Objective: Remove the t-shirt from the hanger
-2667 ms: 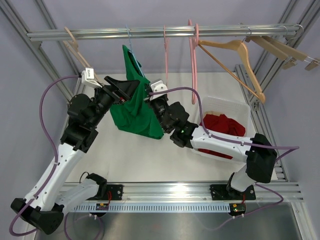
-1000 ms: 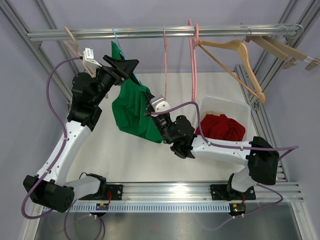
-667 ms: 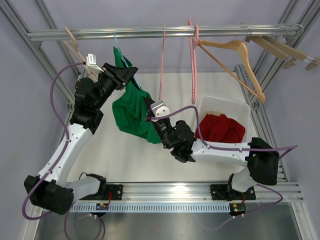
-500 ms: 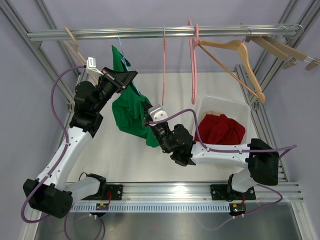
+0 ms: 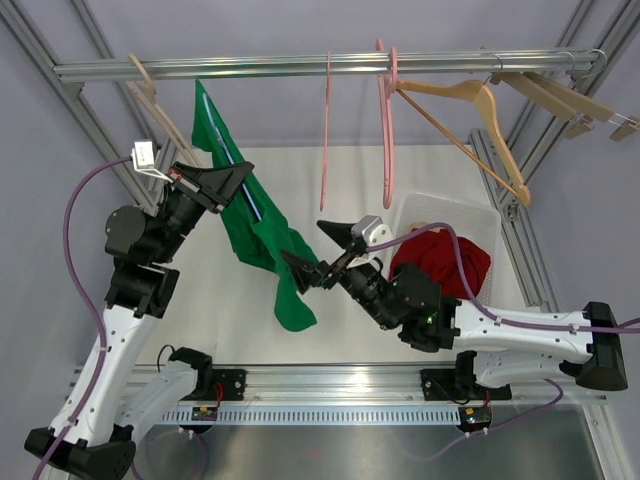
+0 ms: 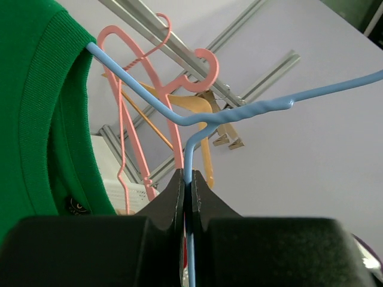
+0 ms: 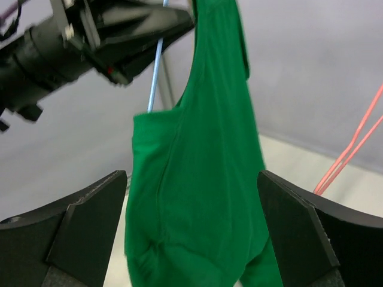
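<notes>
A green t-shirt hangs on a thin blue wire hanger, held tilted below the rail. My left gripper is shut on the hanger's neck wire; in the left wrist view the jaws pinch the blue wire and the shirt's collar is at the left. My right gripper is open and empty, just right of the shirt's lower part. In the right wrist view the shirt hangs ahead of the wide-open gripper. I cannot tell whether the hook touches the rail.
A metal rail carries two pink hangers and wooden hangers, with another wooden one at the left. A white bin with a red garment stands at the right. Frame posts flank both sides.
My right gripper, earlier at the shirt's lower edge, has opened and drawn back to the right. My left arm has swung the hanger and shirt left and down, tilting them.
</notes>
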Available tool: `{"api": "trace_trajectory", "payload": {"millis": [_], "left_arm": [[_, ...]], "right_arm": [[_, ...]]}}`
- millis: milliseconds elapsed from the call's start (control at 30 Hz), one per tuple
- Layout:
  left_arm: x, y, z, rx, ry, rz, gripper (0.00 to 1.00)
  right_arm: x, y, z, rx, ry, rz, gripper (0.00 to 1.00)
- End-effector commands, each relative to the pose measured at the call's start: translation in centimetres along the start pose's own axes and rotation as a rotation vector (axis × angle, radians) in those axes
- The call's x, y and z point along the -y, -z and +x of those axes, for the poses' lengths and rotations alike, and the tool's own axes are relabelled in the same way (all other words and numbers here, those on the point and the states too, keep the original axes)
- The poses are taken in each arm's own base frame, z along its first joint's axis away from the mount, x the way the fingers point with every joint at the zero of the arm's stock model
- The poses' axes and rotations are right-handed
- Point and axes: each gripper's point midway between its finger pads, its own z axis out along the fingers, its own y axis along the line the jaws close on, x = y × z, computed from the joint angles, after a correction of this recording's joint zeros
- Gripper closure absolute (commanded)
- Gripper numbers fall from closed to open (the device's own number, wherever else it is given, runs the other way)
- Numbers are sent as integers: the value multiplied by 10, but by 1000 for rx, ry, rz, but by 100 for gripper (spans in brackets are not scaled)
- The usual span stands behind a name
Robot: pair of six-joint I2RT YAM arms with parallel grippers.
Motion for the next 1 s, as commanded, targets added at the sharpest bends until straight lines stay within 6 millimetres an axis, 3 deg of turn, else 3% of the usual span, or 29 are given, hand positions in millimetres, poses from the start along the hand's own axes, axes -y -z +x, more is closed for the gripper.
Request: {"api": "trace_trajectory", "payload": {"millis": [0, 67, 200, 300, 433, 467, 533, 567, 733, 767, 867, 967], "left_arm": [[27, 9, -7, 18, -18, 102, 100], [31, 11, -6, 14, -17, 113, 100], [31, 16, -5, 12, -23, 106, 100], [29, 18, -2, 3, -9, 108, 100], [34, 24, 3, -18, 0, 130, 100], [34, 26, 7, -35, -3, 125, 100], [43, 35, 5, -34, -27, 137, 100], [41, 38, 8, -51, -38, 126, 100], [67, 59, 6, -79, -95, 173, 100], [69, 64, 10, -103, -97, 168, 100], [93, 78, 7, -122, -116, 223, 100], [116, 91, -1, -112, -169, 264, 100]], "right_arm": [[-29, 22, 53, -188, -76, -109, 1], [-35, 27, 65, -222, -76, -127, 0], [-66, 41, 75, -271, -92, -224, 0], [-74, 40, 80, -269, -72, -216, 1], [-63, 32, 89, -280, -26, -113, 27], [-62, 32, 90, -283, -21, -104, 52], [-62, 32, 91, -288, -30, -97, 77], [-64, 34, 93, -295, -38, -101, 98], [-84, 55, 101, -349, -20, -143, 100], [-97, 70, 107, -384, -11, -178, 100], [-109, 96, 123, -456, 4, -193, 100], [-106, 117, 137, -497, 60, -141, 100]]}}
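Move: The green t-shirt's lower part hangs about 12 cm below the open right hand, some 3 cm back and 4 cm left; the shirt's middle is roughly 4 cm ahead, 9 cm left and 6 cm down. The blue hanger is about 8 cm ahead, 13 cm left and 6 cm up; a pink hanger hangs 20 cm ahead, 4 cm right and 5 cm up. From the left hand the lower part is about 11 cm back, 8 cm right and 19 cm down. Down, back and a little left, the open right hand drops some 10 cm to the shirt's lower part, closes and pinches the cloth, then draws on back about 7 cm, rolling and turning some 30 degrees in all. The left hand keeps its pinch on the blue hanger beside the neck and draws back about 9 cm, mostly late. ##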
